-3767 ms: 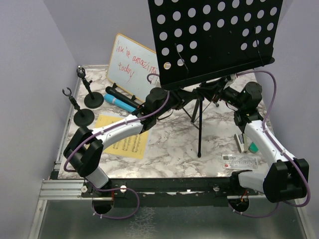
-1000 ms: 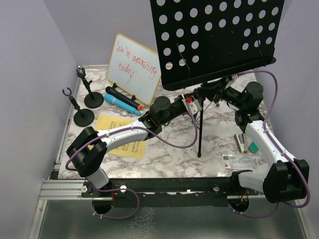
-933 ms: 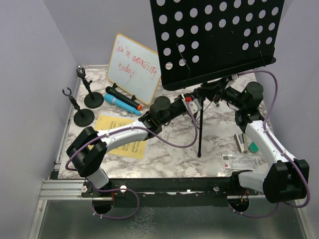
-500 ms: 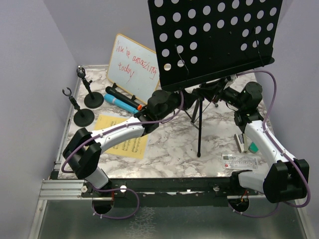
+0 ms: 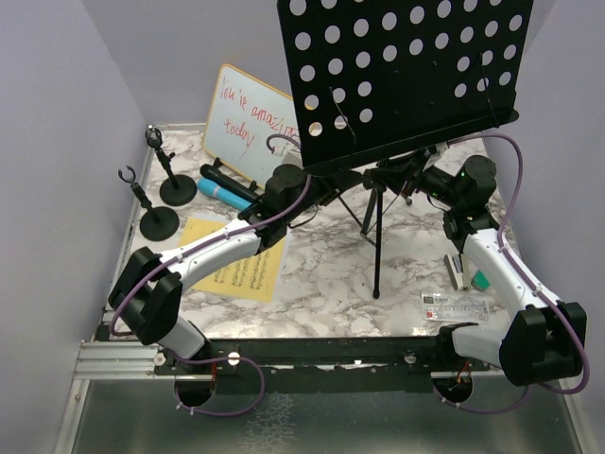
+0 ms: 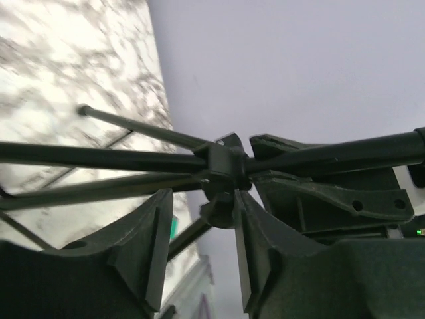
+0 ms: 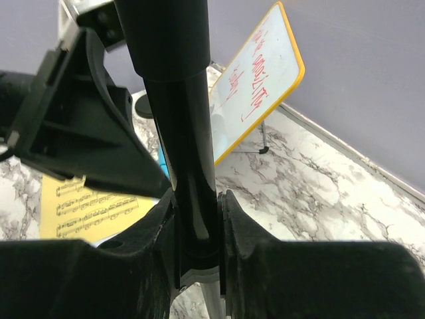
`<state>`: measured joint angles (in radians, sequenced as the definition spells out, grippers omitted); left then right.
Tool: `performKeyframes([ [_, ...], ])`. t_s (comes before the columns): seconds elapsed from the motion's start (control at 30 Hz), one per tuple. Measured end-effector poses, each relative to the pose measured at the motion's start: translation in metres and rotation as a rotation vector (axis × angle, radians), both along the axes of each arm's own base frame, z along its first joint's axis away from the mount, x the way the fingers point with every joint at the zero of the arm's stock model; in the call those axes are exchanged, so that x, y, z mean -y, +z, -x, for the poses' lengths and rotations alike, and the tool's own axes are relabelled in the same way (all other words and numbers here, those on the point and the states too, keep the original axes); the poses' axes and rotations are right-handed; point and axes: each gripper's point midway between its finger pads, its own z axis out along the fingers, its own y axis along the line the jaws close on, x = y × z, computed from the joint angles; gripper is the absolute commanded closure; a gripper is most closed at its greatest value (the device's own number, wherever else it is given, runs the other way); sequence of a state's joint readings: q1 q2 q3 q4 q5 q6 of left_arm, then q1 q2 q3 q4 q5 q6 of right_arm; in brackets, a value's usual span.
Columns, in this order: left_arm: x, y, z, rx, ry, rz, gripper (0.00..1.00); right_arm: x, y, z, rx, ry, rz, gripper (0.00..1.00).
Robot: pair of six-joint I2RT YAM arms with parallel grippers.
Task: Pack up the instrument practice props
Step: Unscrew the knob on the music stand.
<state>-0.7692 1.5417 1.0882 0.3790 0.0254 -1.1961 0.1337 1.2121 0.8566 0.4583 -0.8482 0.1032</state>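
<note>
The tall black perforated music desk (image 5: 406,76) stands on its tripod at the back right of the table. My right gripper (image 7: 197,199) is shut on the stand's black pole (image 7: 179,100), just under the desk. My left gripper (image 6: 202,196) is open at the tripod hub (image 6: 226,166), with a small knob between its fingertips and touching the right one. In the top view it sits under the desk's left corner (image 5: 317,189). Black (image 5: 222,178) and blue (image 5: 225,194) microphones, two mic holders (image 5: 177,189) (image 5: 159,223) and yellow sheet music (image 5: 236,265) lie at the left.
A yellow-framed whiteboard (image 5: 248,123) with red writing leans at the back left. A stapler (image 5: 459,271) and a clear ruler (image 5: 454,305) lie near the right arm. The tripod legs (image 5: 376,255) spread over the table's middle.
My left arm has drawn back to the left from the tripod's middle, and its jaws have widened. The desk has shifted slightly left. The right gripper has kept its hold.
</note>
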Motion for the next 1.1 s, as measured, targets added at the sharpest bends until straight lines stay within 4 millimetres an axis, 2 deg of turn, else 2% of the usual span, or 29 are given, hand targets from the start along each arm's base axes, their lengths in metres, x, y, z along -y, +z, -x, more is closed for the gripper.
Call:
performKeyframes([
  [0.13,-0.027,0.011,-0.01,0.13,0.081,-0.095,0.4,0.0,0.0,0.0,0.0,0.001,0.0,0.99],
  [0.3,-0.042,0.027,-0.004,0.379,0.081,-0.225,0.34,0.0,0.0,0.0,0.0,0.001,0.0,0.99],
  [0.4,-0.039,0.023,0.003,0.545,0.024,-0.321,0.32,0.0,0.0,0.0,0.0,0.001,0.0,0.99],
  [0.63,-0.037,-0.009,0.024,0.896,-0.103,-0.509,0.31,0.0,-0.001,0.0,0.005,0.0,0.007,0.99],
  [0.9,-0.021,0.016,0.039,1.342,-0.12,-0.665,0.3,0.0,-0.001,0.0,0.007,0.001,0.008,0.99],
  [1.1,0.001,0.012,0.04,1.563,-0.127,-0.806,0.3,0.0,-0.001,0.0,0.007,0.001,0.009,0.99],
])
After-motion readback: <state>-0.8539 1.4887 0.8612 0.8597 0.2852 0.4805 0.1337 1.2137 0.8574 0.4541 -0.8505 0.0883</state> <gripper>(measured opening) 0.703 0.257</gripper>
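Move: The knob on the music stand sits just off my left fingertips, about 3 cm to the right of that hand point and level with it. My right hand's grip on the pole is some 4 cm to the right of my left hand, 1 cm farther out and 3 cm higher. The tripod's near leg has its middle about 8 cm back, 4 cm right and 14 cm below. From my right hand the knob lies about 1 cm back, 1 cm left and 3 cm below. I spread my left fingers wider and draw that hand off the knob, about 4 cm to the left and slightly up. Then I bring it back towards my base, dipping and rising, and finally rightwards again, ending some 4 cm nearer my base. Meanwhile I roll the wrist back about 100 degrees, clockwise looking along the fingers, for a fresh bite. My right hand stays put, still pinching the pole. ##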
